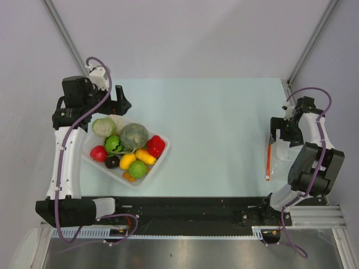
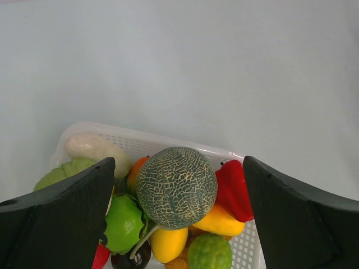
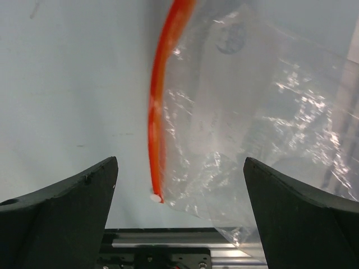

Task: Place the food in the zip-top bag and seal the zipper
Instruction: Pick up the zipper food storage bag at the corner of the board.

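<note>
The food lies in a white tray (image 1: 161, 158): a mottled grey-green ball (image 1: 134, 135), a pale cabbage head (image 1: 103, 127) and a bright green fruit (image 1: 114, 144). My left gripper (image 1: 120, 105) is open and empty, above the tray's far edge. In the left wrist view the ball (image 2: 176, 188) sits between its fingers (image 2: 67, 218). The clear zip-top bag (image 1: 280, 152) lies flat at the table's right edge, its orange-red zipper (image 1: 268, 161) towards the centre. My right gripper (image 1: 279, 136) is open over it. The right wrist view shows the bag (image 3: 252, 112), zipper (image 3: 160, 101) and white end piece (image 3: 155, 197).
The tray also holds a red pepper (image 1: 155, 145), a yellow lemon (image 1: 128, 161), a yellow mango (image 1: 145, 156), a red fruit (image 1: 98, 152), a lime (image 1: 137, 168) and a dark fruit (image 1: 112, 162). A black and metal rail (image 1: 196, 216) runs along the near edge.
</note>
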Motion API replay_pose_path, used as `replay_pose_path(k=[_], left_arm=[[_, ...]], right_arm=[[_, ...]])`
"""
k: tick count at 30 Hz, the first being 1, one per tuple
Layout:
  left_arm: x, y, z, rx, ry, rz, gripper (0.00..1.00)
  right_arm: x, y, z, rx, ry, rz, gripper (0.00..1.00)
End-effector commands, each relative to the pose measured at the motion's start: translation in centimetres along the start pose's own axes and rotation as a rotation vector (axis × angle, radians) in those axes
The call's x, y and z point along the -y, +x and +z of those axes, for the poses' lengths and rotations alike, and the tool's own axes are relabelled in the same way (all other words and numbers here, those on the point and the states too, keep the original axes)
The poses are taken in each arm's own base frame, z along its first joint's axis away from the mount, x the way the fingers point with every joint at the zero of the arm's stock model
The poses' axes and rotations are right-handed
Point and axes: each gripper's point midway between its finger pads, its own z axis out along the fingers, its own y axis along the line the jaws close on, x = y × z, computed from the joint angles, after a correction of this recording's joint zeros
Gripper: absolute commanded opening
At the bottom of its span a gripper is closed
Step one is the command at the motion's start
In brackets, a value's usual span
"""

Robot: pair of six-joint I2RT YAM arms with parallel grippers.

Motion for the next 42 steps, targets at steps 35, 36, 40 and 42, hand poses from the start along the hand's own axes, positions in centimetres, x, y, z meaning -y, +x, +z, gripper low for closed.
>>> replay_pose_path(k=[35, 36, 40, 42], left_arm=[[2.5, -1.1, 0.6, 0.099, 0.079, 0.055, 1.00], [4.1, -1.3, 0.8, 0.104, 0.125, 0.074, 1.00], [9.2, -1.9, 1.3, 0.111, 0.284, 0.140, 1.00], [12.9, -1.5, 1.5, 0.107, 0.409, 0.167, 1.00]], right_arm=[[-16.1, -6.7, -8.3, 0.305, -0.578, -0.171, 0.00], [-17.2, -6.7, -9.7, 0.318, -0.645, -0.164, 0.00], [-21.8, -7.2, -15.1, 0.412, -0.904, -0.194, 0.00], [-24.1, -6.5, -16.5, 0.397, -1.015, -0.209, 0.00]])
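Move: The right hand is open and pointing mostly down beside the flat bag. The middle of its orange zipper edge lies about 3 cm ahead, 3 cm left and 8 cm below; the edge's slider end is some 8 cm back and 3 cm left. The clear bag body spreads to the other side, its middle roughly 1 cm ahead and 4 cm right. From the high left hand, the zipper edge is about 63 cm right, 4 cm back and 30 cm lower. Down about 7 cm and slightly forward-left, the right hand closes fully and pinches the bag beside the zipper. Then it pulls up fast, some 20 cm, while swinging about 14 cm left, its fingers tilting up and forward, its left side rising and the wrist turning counter-clockwise. The left hand, still open and empty, dips a little, then swings right towards the bag. ##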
